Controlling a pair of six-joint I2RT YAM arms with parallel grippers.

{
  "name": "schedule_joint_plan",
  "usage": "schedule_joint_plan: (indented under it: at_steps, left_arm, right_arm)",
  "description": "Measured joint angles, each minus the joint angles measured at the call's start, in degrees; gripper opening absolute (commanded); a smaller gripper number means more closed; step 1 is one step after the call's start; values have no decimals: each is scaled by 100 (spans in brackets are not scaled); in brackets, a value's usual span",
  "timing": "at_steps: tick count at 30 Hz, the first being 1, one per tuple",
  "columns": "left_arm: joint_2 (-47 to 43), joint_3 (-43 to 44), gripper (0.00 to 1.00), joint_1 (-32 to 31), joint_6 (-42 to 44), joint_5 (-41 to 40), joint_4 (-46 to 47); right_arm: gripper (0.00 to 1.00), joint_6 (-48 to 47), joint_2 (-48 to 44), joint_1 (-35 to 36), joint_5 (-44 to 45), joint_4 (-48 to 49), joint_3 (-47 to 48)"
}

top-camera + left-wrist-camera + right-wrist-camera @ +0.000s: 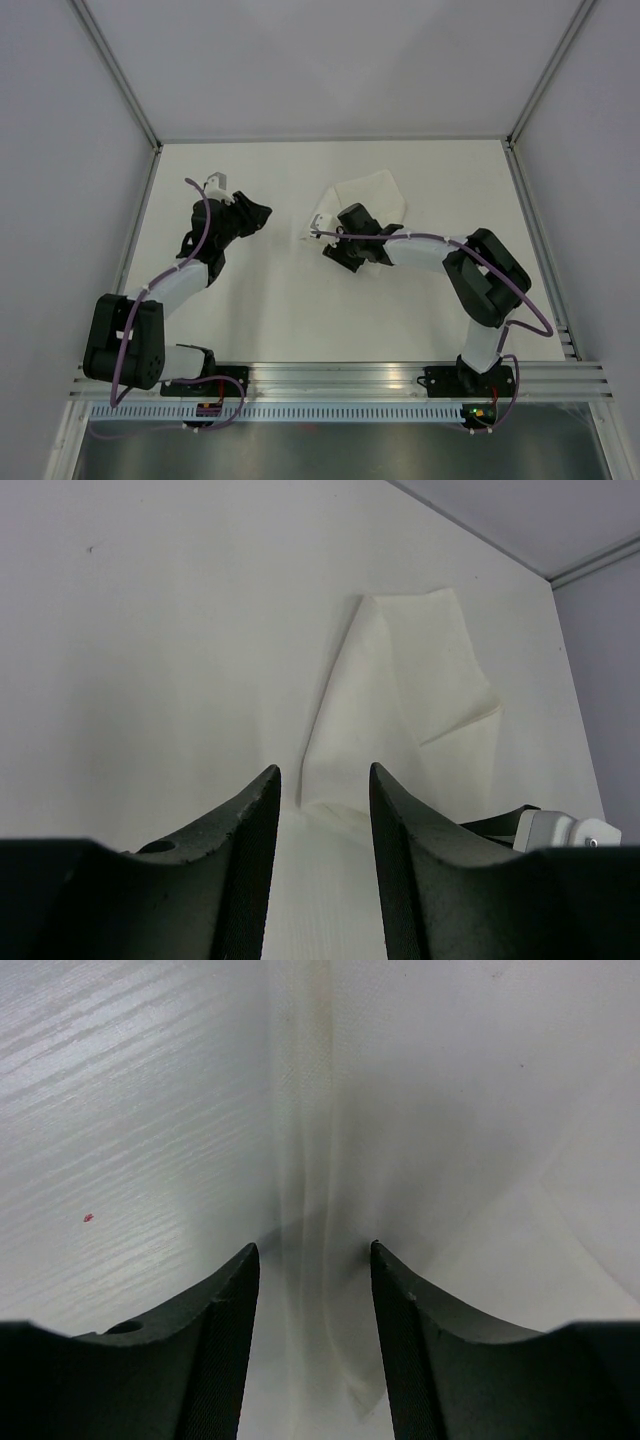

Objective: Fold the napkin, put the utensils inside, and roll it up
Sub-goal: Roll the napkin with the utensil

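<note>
The white napkin (372, 195) lies partly folded into a broad, creased shape at the middle back of the table. In the left wrist view the napkin (400, 705) lies ahead of the fingers. My right gripper (338, 250) is down at its near left end. Its jaws (313, 1250) stand open on either side of a raised fold of the napkin (330, 1160), with cloth between them. My left gripper (262, 214) hovers to the left of the cloth, pointing at it. Its jaws (323, 770) are open, with a corner of the napkin showing between them. The utensils are out of view.
The white table (250, 300) is boxed in by grey walls on the left, back and right. A metal rail (340, 375) runs along the near edge with both arm bases. The right arm's white wrist housing (565, 830) shows beside the napkin.
</note>
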Motion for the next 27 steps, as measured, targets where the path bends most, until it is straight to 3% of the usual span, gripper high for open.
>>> schedule_joint_plan:
  at_steps: [14, 27]
  left_arm:
    - [133, 151, 45, -98, 118, -4, -129]
    - [101, 184, 43, -407, 282, -363, -389]
  right_arm:
    - [48, -181, 238, -181, -391, -420, 365]
    - [21, -369, 348, -181, -474, -577, 503]
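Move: The napkin's rolled near edge already lies between the right hand's open fingertips, about 1 cm below the hand point and hardly ahead of it. The napkin's left corner is roughly 8 cm to the left and 4 cm farther out, its far corner some 20 cm ahead and 10 cm to the right. From the left hand, that spot on the edge lies about 17 cm to the right, 6 cm back and 14 cm below. The napkin's rolled edge is pinched between the right fingertips, which close from a bit over half open to about a quarter as the hand settles just under 1 cm down and tips barely 5 degrees further downward. Meanwhile the left hand, still half open and clear of the cloth, eases about 1.5 cm right and then sinks 1 cm towards the napkin. ##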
